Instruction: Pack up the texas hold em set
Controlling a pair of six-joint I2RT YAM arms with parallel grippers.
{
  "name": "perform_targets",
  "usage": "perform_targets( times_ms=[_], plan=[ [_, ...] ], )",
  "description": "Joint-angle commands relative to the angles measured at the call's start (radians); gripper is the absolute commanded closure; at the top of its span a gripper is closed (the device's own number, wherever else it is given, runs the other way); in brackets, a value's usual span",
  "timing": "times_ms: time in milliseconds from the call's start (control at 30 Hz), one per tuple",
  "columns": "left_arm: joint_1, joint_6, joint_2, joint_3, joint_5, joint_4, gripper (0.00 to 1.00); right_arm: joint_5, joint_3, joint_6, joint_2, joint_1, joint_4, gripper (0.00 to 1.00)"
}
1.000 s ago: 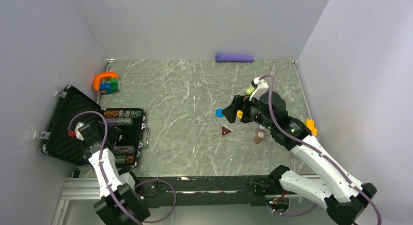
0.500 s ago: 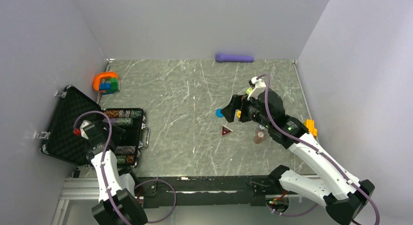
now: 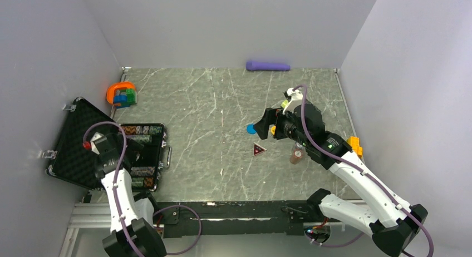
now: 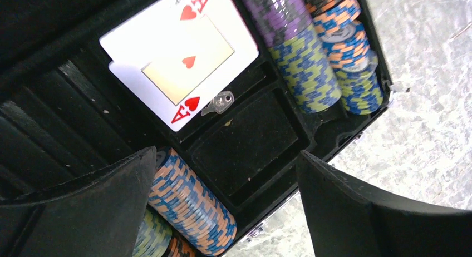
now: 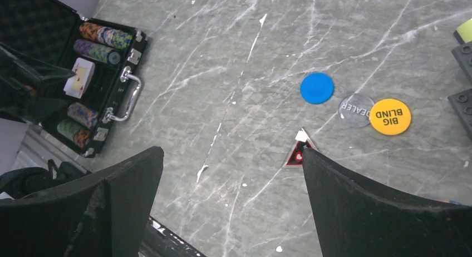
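The black foam-lined case lies open at the left table edge. Striped chip stacks fill its slots, and more chips lie along its far side. An ace-of-hearts card rests in a middle slot with a small key beside it. My left gripper hovers open over the case tray, holding nothing. A blue disc, a clear dealer disc, a yellow disc and a dark red triangle lie on the table. My right gripper hangs open above them, empty.
An orange ring toy sits at the back left and a purple cylinder against the back wall. Black studded plates lie right of the discs. A small brownish object lies beside the right arm. Walls close three sides.
My left gripper's jaws have spread wider above the case and its wrist has shifted a little. The right arm has hardly moved.
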Motion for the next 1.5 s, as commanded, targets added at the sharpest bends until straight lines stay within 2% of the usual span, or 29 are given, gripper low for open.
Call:
perform_targets(
  times_ms=[0,133,200,300,433,567,700,800,867,1000,1167,1467],
  plan=[
    [-0.006,0.092,-0.009,0.143,-0.094,-0.079,0.01,0.053,0.028,-0.027,0.006,-0.006,-0.02,0.0],
    [-0.021,0.174,-0.021,0.235,-0.196,-0.111,0.01,0.1,0.036,-0.043,0.004,-0.013,-0.062,0.0],
    [-0.062,0.21,-0.031,0.27,-0.268,-0.116,0.01,0.135,0.037,-0.048,-0.003,-0.02,-0.091,0.0],
    [-0.17,0.258,-0.029,0.311,-0.365,-0.084,0.01,0.188,0.025,-0.043,-0.016,-0.033,-0.136,0.0],
    [-0.335,0.307,0.076,0.422,-0.372,-0.083,0.01,0.183,-0.011,-0.024,-0.017,-0.093,-0.191,0.0],
    [-0.484,0.364,0.21,0.55,-0.287,-0.077,0.01,0.089,-0.047,0.007,-0.003,-0.219,-0.235,0.01],
    [-0.569,0.428,0.285,0.609,-0.063,0.004,0.01,0.089,-0.055,0.028,0.032,-0.314,-0.302,0.02],
    [-0.602,0.454,0.303,0.585,0.103,0.083,0.01,0.077,-0.063,0.036,0.063,-0.358,-0.351,0.04],
    [-0.612,0.468,0.286,0.506,0.172,0.156,0.01,0.069,-0.068,0.048,0.079,-0.378,-0.375,0.06],
    [-0.628,0.489,0.255,0.481,0.212,0.146,0.0,0.108,-0.103,0.071,0.11,-0.385,-0.38,0.12],
    [-0.631,0.471,0.219,0.456,0.253,0.176,0.01,0.108,-0.153,0.06,0.203,-0.386,-0.327,0.23],
    [-0.644,0.458,0.213,0.443,0.323,0.196,0.01,0.155,-0.162,0.056,0.257,-0.386,-0.315,0.25]
  ],
)
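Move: From the right hand, the standing stack of red 5 chips is about 15 cm to the right, 2 cm back and 20 cm below. The blue 10-chip stack stands some 4 cm farther out than it, and the all-in triangle lies nearly under the hand, roughly 2 cm ahead and 2 cm right, 22 cm down. From the left hand, low in the case, the red stack is some 62 cm right and 1 cm ahead; the case handle is 12 cm right, straight across, and the card deck 5 cm left, 3 cm ahead. The right hand swings rightwards about 15 cm off the all-in triangle while dropping some 18 cm, steepest late, onto the nearer, red chip stack, its fingers tipping from shallow to steeply down and narrowing by about a quarter so that they stand either side of the stack's top, a grip not yet plain. The empty left hand, still wide open, rises clear of the case first, then sweeps right and forward past the handle over bare table, its fingers swinging clockwise through some 60 degrees and lifting to point forward-right. ##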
